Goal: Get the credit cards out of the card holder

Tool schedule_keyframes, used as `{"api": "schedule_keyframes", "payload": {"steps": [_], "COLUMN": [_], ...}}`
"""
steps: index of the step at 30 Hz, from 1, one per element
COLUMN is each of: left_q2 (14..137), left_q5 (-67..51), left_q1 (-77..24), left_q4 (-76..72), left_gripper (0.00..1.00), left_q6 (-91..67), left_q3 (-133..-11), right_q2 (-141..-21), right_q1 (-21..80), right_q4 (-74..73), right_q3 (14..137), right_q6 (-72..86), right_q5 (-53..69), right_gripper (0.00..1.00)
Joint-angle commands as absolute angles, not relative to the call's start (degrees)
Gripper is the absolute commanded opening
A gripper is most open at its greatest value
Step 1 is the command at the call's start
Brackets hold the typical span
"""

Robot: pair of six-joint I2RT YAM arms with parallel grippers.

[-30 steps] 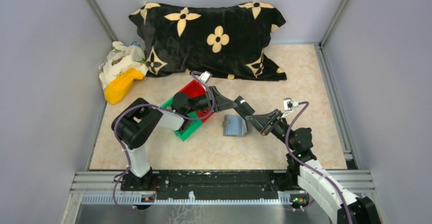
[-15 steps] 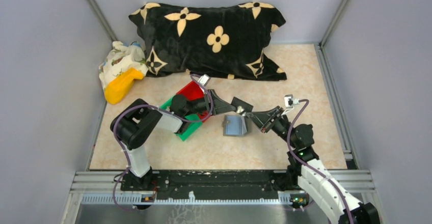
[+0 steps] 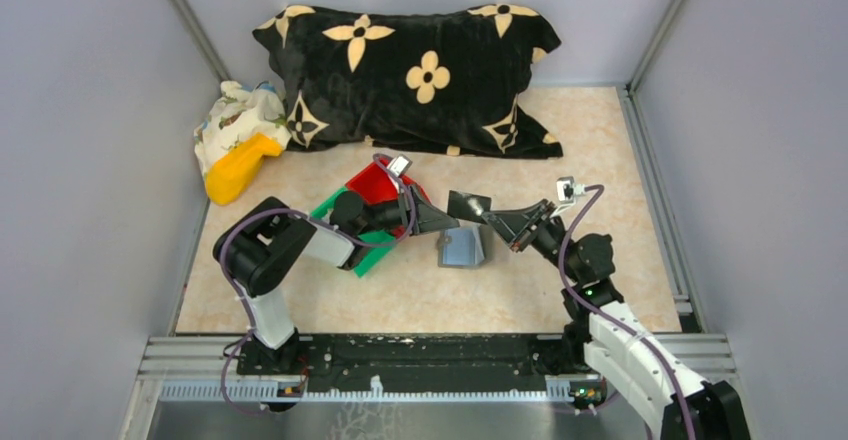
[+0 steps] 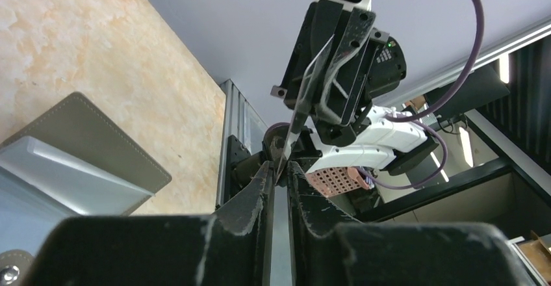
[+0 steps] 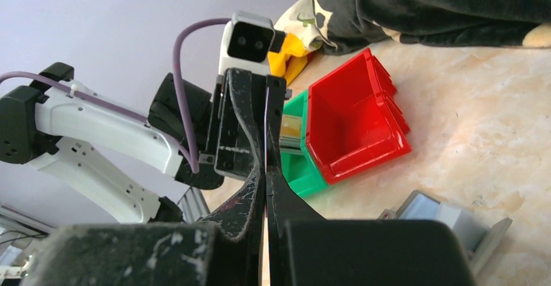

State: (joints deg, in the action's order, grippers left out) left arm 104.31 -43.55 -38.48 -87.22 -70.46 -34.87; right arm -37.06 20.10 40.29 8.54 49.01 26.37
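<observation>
The card holder [image 3: 462, 248] lies open on the tabletop, grey outside and pale blue inside; it also shows in the left wrist view [image 4: 78, 143] and in the right wrist view [image 5: 442, 218]. A dark credit card [image 3: 468, 204] hangs above it between the two grippers. My right gripper [image 3: 497, 222] is shut on the card, whose thin edge [image 5: 266, 123] runs up from its jaws [image 5: 266, 172]. My left gripper [image 3: 447, 222] stands slightly open, with the card's far end [image 4: 305, 101] still reaching into the narrow gap at its tips [image 4: 279, 168].
A red bin [image 3: 380, 182] and a green bin [image 3: 368, 257] sit under the left arm, left of the holder. A black flowered pillow [image 3: 420, 70] fills the back. At the back left lie a yellow object [image 3: 238, 167] and a patterned cloth [image 3: 235, 115]. Grey walls close in both sides.
The left gripper has loosened its jaws and sunk slightly towards the front. The right gripper has risen slightly towards the back, and the card now shows between the two.
</observation>
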Motion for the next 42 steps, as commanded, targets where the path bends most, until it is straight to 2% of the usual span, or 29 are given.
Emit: {"api": "schedule_keyframes", "payload": {"steps": [1, 7, 12, 13, 18, 20, 22, 24, 26, 29, 32, 38, 42], "left_q2": [102.5, 102.4, 98.8, 97.4, 90.4, 86.1, 79.9, 70.6, 63.1, 54.6, 50.4, 42.4, 38.7], "left_q5": [-45.3, -46.1, -48.4, -49.8, -58.8, -59.7, -58.0, -53.4, -43.3, -30.1, -21.5, -2.6, 5.9], "left_q1": [-38.5, -38.7, -37.0, -36.6, -36.4, -36.2, -36.0, -35.9, -35.9, -35.3, -34.8, -34.7, -34.7], "left_q4": [-102.6, -102.6, -100.8, -98.7, -90.5, -85.7, -73.4, -52.2, -30.2, -16.4, -5.7, 2.0, 8.8], "left_gripper": [0.18, 0.2, 0.31, 0.35, 0.37, 0.44, 0.52, 0.64, 0.79, 0.96, 0.99, 0.99, 0.99], "left_q6": [-69.9, -69.5, -69.0, -68.4, -64.2, -61.6, -55.5, -43.8, -33.0, -27.6, -25.7, -27.8, -28.5], "left_q3": [-33.1, -32.1, -30.8, -30.9, -30.2, -29.0, -28.4, -30.5, -34.3, -37.0, -40.6, -38.8, -39.6], "right_q2": [-37.7, -39.5, -41.0, -41.7, -47.3, -51.4, -55.2, -58.2, -61.2, -67.1, -72.5, -83.2, -91.6], "right_q1": [19.6, 19.6, 19.6, 19.6, 19.6, 19.6, 20.2, 23.6, 28.6, 33.0, 37.9, 46.4, 50.9], "right_q4": [44.8, 45.3, 34.1, 30.9, 24.2, 23.1, 21.1, 15.1, 9.3, 5.4, 1.3, -6.6, -15.2], "right_q3": [12.9, 13.6, 20.2, 22.4, 31.7, 34.5, 37.7, 41.9, 46.6, 52.2, 57.9, 70.1, 81.0], "right_q6": [47.0, 46.7, 41.2, 39.4, 34.5, 33.9, 32.9, 28.8, 24.7, 23.3, 20.9, 15.5, 10.2], "right_q5": [25.8, 26.5, 25.6, 25.1, 24.8, 26.1, 27.1, 23.3, 18.4, 17.2, 14.6, 7.8, 3.3], "right_gripper": [0.0, 0.0, 0.0, 0.0, 0.0, 0.0, 0.0, 0.0, 0.0, 0.0, 0.0, 0.0, 0.0]}}
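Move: The right gripper holds a card, its middle about 4 cm to the left, 2 cm ahead. The card stack in the green tray, where the card is headed, lies some 31 cm left of this gripper, 6 cm ahead, 19 cm below. The red tray is 22 cm left, 12 cm ahead; the card holder 5 cm left, 1 cm ahead, both roughly 20 cm down. From the empty left gripper the stack is about 24 cm left, 6 cm ahead, 17 cm below. Keep the card pinched in the right gripper: lift it forward and up, then sweep it left some 18 cm towards the card stack while sinking and tipping the fingers down about 40 degrees. Draw the left gripper back and up off the card's far end, then swing it left and forward, easing down late, turning counter-clockwise and opening wide. ##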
